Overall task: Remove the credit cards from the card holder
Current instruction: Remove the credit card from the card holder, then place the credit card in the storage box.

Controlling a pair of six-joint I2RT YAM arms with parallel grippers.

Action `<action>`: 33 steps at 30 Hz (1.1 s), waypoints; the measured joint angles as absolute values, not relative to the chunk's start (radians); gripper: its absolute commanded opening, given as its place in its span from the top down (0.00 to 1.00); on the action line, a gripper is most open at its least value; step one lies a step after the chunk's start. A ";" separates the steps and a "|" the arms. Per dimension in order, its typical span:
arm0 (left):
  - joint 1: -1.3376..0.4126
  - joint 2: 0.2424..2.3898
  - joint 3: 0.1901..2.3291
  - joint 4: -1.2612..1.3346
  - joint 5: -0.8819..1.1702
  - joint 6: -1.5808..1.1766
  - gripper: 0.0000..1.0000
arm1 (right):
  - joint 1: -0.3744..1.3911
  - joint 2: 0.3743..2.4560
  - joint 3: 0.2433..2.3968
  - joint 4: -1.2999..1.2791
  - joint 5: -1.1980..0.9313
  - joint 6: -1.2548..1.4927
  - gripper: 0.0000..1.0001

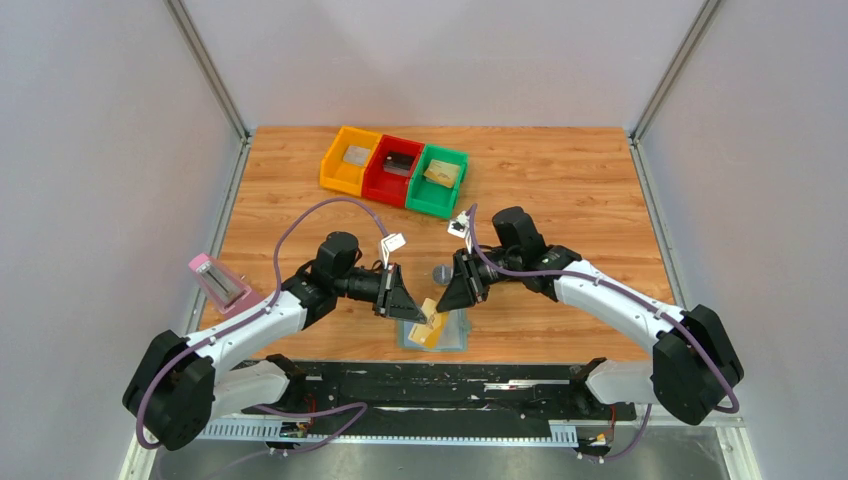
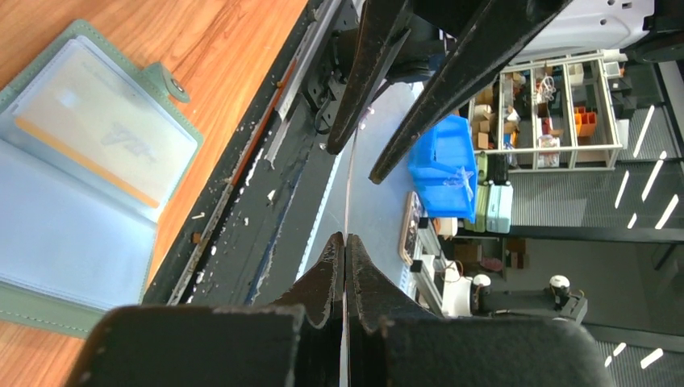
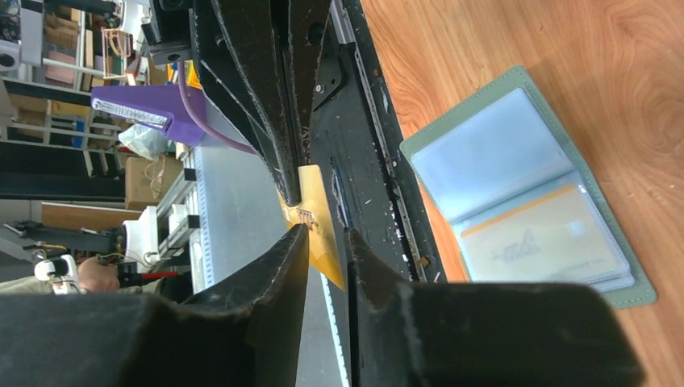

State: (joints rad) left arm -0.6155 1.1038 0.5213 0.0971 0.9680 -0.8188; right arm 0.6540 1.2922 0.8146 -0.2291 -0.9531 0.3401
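Observation:
The card holder lies open at the table's near edge, pale blue-grey. One sleeve holds a pale card with an orange band. A gold credit card hangs just above the holder. My left gripper is shut on its edge, which shows as a thin line in the left wrist view. My right gripper faces it from the right. Its jaws stand apart on either side of the card's free end, with a gap showing.
Yellow, red and green bins stand in a row at the back, each with a card-like item inside. A black microphone lies behind the grippers. A pink-topped object sits at the left edge. The black mounting rail runs along the front.

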 measured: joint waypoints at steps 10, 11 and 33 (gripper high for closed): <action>-0.616 1.104 0.556 0.001 0.934 -0.769 0.49 | 0.654 1.277 0.815 -0.224 -0.957 0.347 1.00; -0.616 1.104 0.572 -0.028 0.923 -0.756 0.46 | 0.654 1.270 0.813 -0.222 -0.949 0.351 1.00; -0.616 0.857 0.973 -0.691 0.097 -0.405 0.13 | 0.453 1.428 1.007 -0.166 -0.449 0.592 1.00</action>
State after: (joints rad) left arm -0.6155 0.8570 0.9733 -0.6910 0.0971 -0.4046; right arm 0.4526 1.4284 1.0065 -0.1661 -0.4492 0.5922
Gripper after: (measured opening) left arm 0.873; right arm 0.013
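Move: The yellow credit card is already pinched in the shut left fingers, its middle about 1 cm back, right of and below that hand. From the half-open right fingers it sits about 3 cm back, 2 cm left and 2 cm down. The card holder lies some 6 cm back and 1 cm left of the right hand, 14 cm below it; the microphone 7 cm ahead and 10 cm right; the green bin roughly 30 cm straight ahead. Shut the right gripper on the credit card while the left still holds it, then open the left fingers wide to hand it over. Draw the left hand off to its left, forward and up, about 10 cm leftward. Lift the right barely 1 cm, then sweep the card some 17 cm forward towards the green bin, drifting slightly right and turning about 40 degrees clockwise. ##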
